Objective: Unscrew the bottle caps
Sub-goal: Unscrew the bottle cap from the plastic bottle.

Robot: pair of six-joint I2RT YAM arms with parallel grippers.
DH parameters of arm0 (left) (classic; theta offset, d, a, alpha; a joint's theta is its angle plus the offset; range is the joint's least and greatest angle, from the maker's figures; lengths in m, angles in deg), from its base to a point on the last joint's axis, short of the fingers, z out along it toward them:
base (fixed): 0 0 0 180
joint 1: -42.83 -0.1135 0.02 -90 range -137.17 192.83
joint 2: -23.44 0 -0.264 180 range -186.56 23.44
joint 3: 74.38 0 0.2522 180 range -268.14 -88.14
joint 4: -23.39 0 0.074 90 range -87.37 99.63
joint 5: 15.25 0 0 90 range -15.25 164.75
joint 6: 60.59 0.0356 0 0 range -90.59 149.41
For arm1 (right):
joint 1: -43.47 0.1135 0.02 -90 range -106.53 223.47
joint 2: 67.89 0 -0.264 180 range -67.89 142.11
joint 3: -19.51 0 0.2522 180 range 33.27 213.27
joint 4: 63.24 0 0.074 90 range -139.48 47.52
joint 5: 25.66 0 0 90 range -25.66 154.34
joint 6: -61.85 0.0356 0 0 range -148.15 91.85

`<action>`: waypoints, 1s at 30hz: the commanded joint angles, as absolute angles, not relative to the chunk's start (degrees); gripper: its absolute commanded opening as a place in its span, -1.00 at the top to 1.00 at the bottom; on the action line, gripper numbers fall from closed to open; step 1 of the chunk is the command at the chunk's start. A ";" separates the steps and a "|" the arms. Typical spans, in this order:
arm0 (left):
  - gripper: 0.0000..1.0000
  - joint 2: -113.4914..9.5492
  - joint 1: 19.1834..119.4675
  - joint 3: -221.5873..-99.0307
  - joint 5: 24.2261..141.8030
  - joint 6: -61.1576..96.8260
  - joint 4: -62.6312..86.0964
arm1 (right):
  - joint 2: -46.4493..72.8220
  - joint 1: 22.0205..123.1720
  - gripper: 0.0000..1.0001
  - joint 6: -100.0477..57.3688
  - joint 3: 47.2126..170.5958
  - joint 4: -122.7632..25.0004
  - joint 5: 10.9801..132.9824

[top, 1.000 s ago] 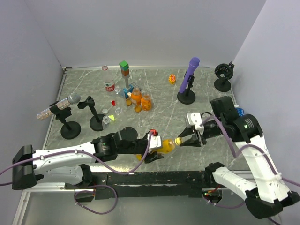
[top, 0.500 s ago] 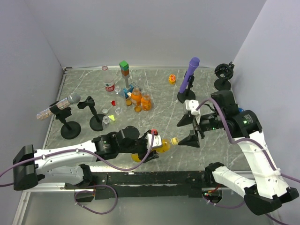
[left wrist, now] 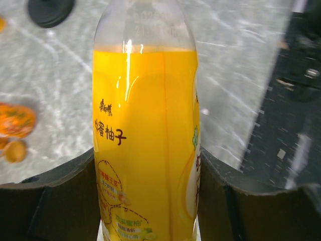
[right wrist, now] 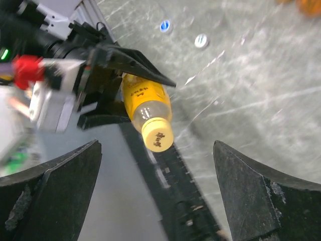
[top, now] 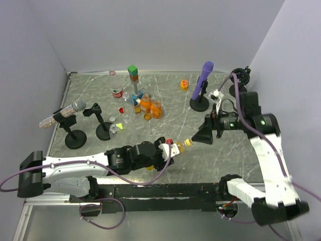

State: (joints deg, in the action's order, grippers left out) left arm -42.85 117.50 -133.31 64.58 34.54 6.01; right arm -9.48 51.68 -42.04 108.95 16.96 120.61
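My left gripper (top: 168,150) is shut on the yellow juice bottle (top: 176,147) and holds it tilted above the table's near edge. Its yellow cap (top: 188,143) points at my right gripper (top: 202,134), which is open and a short way clear of the cap. In the left wrist view the bottle (left wrist: 145,125) fills the gap of the left gripper (left wrist: 148,211). In the right wrist view the cap (right wrist: 157,134) sits on the bottle (right wrist: 143,98), centred between the wide-open fingers (right wrist: 55,191), apart from both.
Several small bottles (top: 145,104) and a red-labelled one (top: 117,92) cluster at the back by stacked green and orange blocks (top: 133,73). A purple microphone (top: 203,80) stands behind the right gripper. Black stands (top: 75,135) are at the left. Loose caps (right wrist: 201,40) lie on the table.
My right gripper was closed round the yellow cap, then opened and drew back up and to the right. The left gripper shifted the bottle slightly right. The cap stays on the bottle.
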 commanded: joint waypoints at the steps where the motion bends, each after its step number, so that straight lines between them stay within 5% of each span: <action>1: 0.91 -45.11 119.20 -139.29 53.23 35.21 13.41 | -2.52 50.50 -0.87 -39.40 108.68 21.97 123.13; 17: 0.91 -49.86 120.43 -142.19 50.06 35.21 14.73 | 3.30 51.82 -0.13 -42.22 108.77 24.88 125.07; 23: 0.91 -49.69 120.43 -142.28 49.62 35.30 14.46 | 3.38 52.43 0.47 -43.62 109.47 25.49 124.90; 30: 0.92 -46.27 120.35 -139.12 56.80 36.09 15.61 | 2.86 55.59 0.80 -52.39 110.52 28.13 124.98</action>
State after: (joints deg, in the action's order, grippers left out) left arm -50.54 120.06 -138.23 52.49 34.78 8.09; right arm 3.39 53.10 -45.39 108.27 25.13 123.96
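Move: The yellow bottle's cap is close to the open right fingers: about 5 cm below them, 2 cm back and 2 cm to the left. From the left hand, which already grips the bottle's body, the cap lies roughly 9 cm to the right, 5 cm ahead and 6 cm up. The purple microphone stands some 27 cm ahead and 6 cm to the right of the right hand, 15 cm lower. The orange bottles lie about 24 cm ahead, 22 cm left and 25 cm down from it. The right fingers come down around the yellow cap and close on it, pinching it between the tips. The right hand sinks about 4 cm, first pushing 2 cm forward and then easing back, while tipping some 20 degrees downward. The left hand keeps its grip on the bottle and carries it roughly 2.5 cm forward and a bit right, swinging about 10 degrees counter-clockwise, then holds it nearly still. ##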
